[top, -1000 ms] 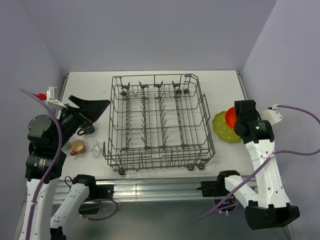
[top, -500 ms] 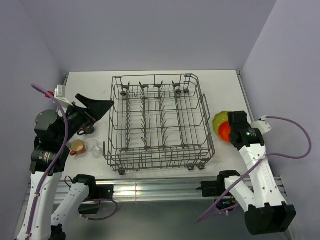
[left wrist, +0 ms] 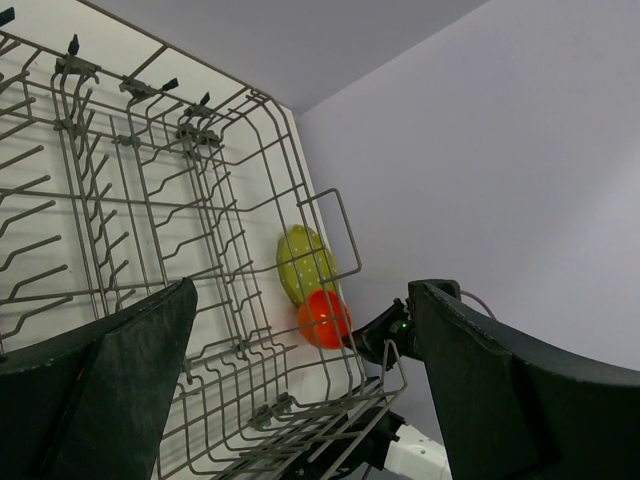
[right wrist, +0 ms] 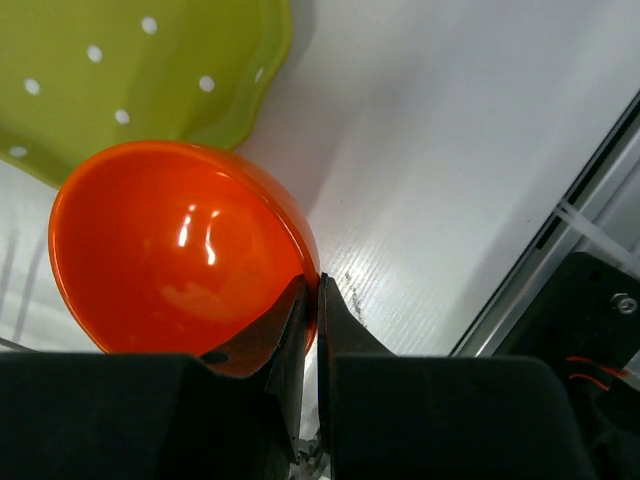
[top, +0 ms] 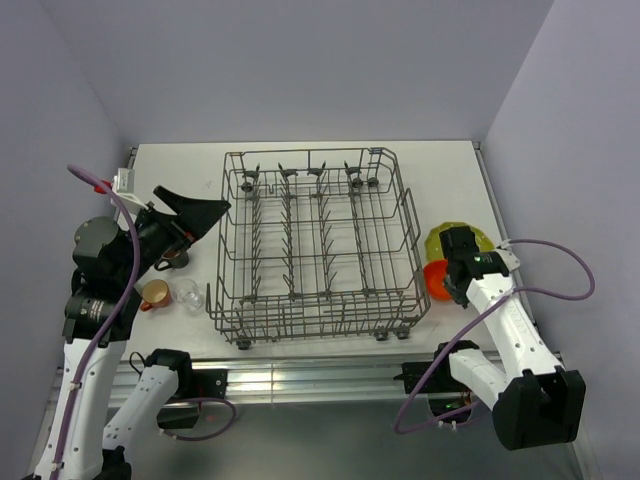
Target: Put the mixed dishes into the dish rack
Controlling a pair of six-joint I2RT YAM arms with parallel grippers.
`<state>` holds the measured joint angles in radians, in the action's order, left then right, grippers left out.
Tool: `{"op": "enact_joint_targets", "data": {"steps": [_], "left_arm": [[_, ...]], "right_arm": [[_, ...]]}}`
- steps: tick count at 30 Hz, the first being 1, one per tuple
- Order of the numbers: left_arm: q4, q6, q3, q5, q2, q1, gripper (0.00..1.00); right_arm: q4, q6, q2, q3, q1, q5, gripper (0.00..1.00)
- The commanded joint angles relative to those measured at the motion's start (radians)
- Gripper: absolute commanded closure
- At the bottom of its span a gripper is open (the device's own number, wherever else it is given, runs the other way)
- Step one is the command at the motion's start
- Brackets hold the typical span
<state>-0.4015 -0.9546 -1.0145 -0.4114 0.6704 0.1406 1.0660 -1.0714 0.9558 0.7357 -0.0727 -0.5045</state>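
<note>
The grey wire dish rack [top: 222, 262] stands mid-table, with nothing in it that I can see; its tines [left wrist: 120, 200] fill the left wrist view. My right gripper [top: 448, 279] [right wrist: 312, 286] is shut on the rim of the orange bowl [top: 435, 280] [right wrist: 170, 260], held off the table by the rack's front right corner. The yellow-green scalloped plate [top: 462, 240] [right wrist: 130, 70] lies just beyond it. My left gripper [top: 195, 207] [left wrist: 302, 290] hangs open and holds nothing, left of the rack. Under it stand the dark brown mug [top: 170, 261], small orange cup [top: 154, 294] and clear glass [top: 187, 293].
The table's metal front rail [top: 320, 375] runs along the near edge, and grey walls close in on both sides. The right arm's purple cable [top: 570, 275] loops out to the right. White table surface [right wrist: 450, 150] shows beside the bowl.
The right arm has carried the orange bowl off the plate, nearer and leftward to the rack's front right corner. The left arm shifted slightly toward the rack, its gripper still open.
</note>
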Motion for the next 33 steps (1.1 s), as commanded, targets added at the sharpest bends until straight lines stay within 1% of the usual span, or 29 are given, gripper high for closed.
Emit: {"op": "enact_joint_targets", "data": {"steps": [1, 6, 12, 16, 22, 27, 33], "left_arm": [[0.046, 0.010, -0.001, -0.023, 0.005, -0.004, 0.04], [0.046, 0.011, 0.008, -0.020, 0.003, -0.004, 0.04], [0.044, 0.019, 0.017, -0.018, 0.008, -0.004, 0.04], [0.049, 0.020, 0.027, -0.018, 0.008, -0.004, 0.04], [0.033, 0.034, 0.027, -0.012, 0.008, -0.004, 0.05], [-0.003, 0.057, 0.014, -0.009, 0.014, -0.004, 0.05], [-0.051, 0.096, -0.012, -0.003, 0.014, -0.004, 0.04]], "right_arm": [[-0.069, -0.025, 0.006, -0.050, -0.010, 0.017, 1.00], [-0.094, -0.024, 0.020, -0.067, -0.009, 0.020, 1.00], [-0.067, -0.019, -0.026, -0.003, -0.010, -0.025, 1.00], [-0.043, -0.006, -0.028, 0.068, -0.009, -0.017, 1.00], [-0.032, 0.057, -0.054, 0.169, -0.010, -0.066, 1.00], [-0.041, 0.114, -0.022, 0.261, -0.010, -0.124, 1.00], [-0.086, 0.208, 0.032, 0.395, -0.010, -0.141, 1.00]]}}
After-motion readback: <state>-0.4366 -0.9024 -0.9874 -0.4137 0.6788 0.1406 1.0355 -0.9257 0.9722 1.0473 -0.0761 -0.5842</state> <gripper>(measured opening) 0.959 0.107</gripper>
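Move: The right hand holds the orange bowl by the rim, bowl ahead and slightly left of the fingertips, low over the table. The dish rack it is due for has its middle about 33 cm to the left and 16 cm ahead, only slightly lower than the hand. The green plate lies some 13 cm ahead, 2 cm right and 7 cm below. From the left hand the rack's middle is about 11 cm ahead, 17 cm right and 30 cm down. Down first by 2 to 3 cm, then up by about 13 cm and forward some 6 cm, the right hand carries the orange bowl up above the green plate, tipping its fingers about 15 degrees up towards forward. It keeps its pinch on the rim throughout. The left hand, fingers still wide open over the rack, sinks about 2 cm. ##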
